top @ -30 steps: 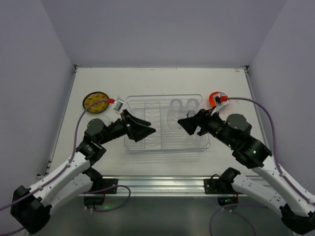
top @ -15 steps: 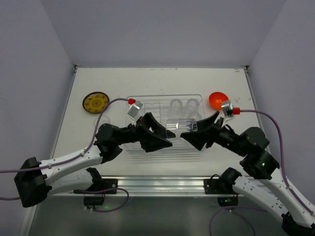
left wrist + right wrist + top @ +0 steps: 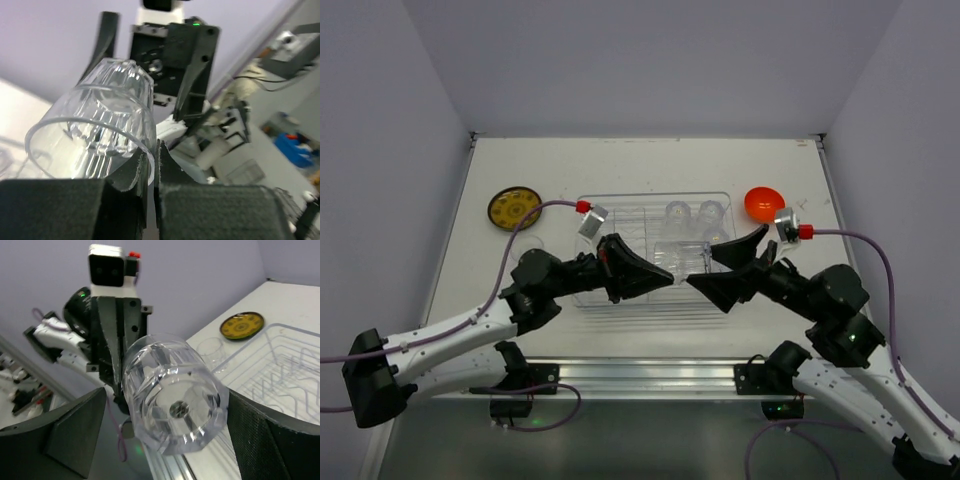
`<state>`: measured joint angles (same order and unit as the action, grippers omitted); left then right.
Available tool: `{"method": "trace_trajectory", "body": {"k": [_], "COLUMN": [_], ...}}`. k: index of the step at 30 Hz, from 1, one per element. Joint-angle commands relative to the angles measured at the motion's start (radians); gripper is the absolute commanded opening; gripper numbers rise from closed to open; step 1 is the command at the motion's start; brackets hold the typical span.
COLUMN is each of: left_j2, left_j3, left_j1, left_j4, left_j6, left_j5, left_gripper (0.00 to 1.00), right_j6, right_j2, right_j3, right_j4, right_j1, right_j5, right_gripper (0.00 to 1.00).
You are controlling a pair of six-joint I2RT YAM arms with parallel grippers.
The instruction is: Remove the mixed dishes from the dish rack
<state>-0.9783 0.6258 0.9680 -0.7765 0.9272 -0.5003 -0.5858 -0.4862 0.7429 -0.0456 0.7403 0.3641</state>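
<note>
My left gripper (image 3: 658, 276) is shut on the rim of a clear glass cup (image 3: 680, 255) and holds it on its side above the clear dish rack (image 3: 620, 215). In the left wrist view the fingertips (image 3: 134, 172) pinch the cup (image 3: 95, 135) wall. My right gripper (image 3: 720, 263) is open, with its fingers either side of the cup's base (image 3: 172, 395); the left pad (image 3: 75, 430) stands apart from the glass. Two more glass cups (image 3: 692, 212) stand in the rack's far right. The orange bowl (image 3: 762, 203) and yellow plate (image 3: 514, 207) lie on the table.
One clear cup (image 3: 528, 245) stands on the table left of the rack, below the plate; it also shows in the right wrist view (image 3: 210, 350) near the plate (image 3: 242, 325). Grey walls close the left, right and back of the table.
My left gripper has lifted the glass cup out of the rack and carried it right to mid-rack. My right gripper has swung in so its open fingers flank the cup's base.
</note>
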Motion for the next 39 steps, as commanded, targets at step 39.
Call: {"method": "trace_trajectory", "body": {"k": [39], "left_j2": [-0.349], "left_j3": [0.448], "left_j1": [-1.189], "left_j4": [1.447], "left_j6": [-0.547], "left_j5": [0.588], "left_gripper": [0.0], "right_j6": [0.13], "right_j2": [-0.218], "right_j3": [0.049], "right_j4": [-0.304], "right_j1": [-0.188], "right_j5": [-0.565], "right_gripper": [0.99]}}
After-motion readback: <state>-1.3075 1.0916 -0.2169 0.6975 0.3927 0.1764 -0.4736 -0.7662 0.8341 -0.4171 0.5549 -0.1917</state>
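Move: The left hand already pinches the rim of a glass and takes it to bare table about 23 cm ahead, 43 cm left and 31 cm below; the standing glass lies 21 ahead, 34 left, the yellow plate 35 ahead, 37 left, both some 32 lower. For the right hand, the back-left glass is about 28 cm ahead, 5 left and 29 below; the back-right glass stands 9 cm right of that one. Keeping its pinch on the rim, the left hand draws the glass forward out from between the right hand's already open fingers, then swings it roughly 40 cm left over to the yellow plate's side and sinks about 20 cm, the wrist turning the fingers from pointing right to steeply down. The right hand, fingers staying wide open, backs off forward and to the right, then reaches forward and down over the rack towards the remaining glasses, some 14 cm forward in all, turning about 40 degrees clockwise and tipping its fingers down. ##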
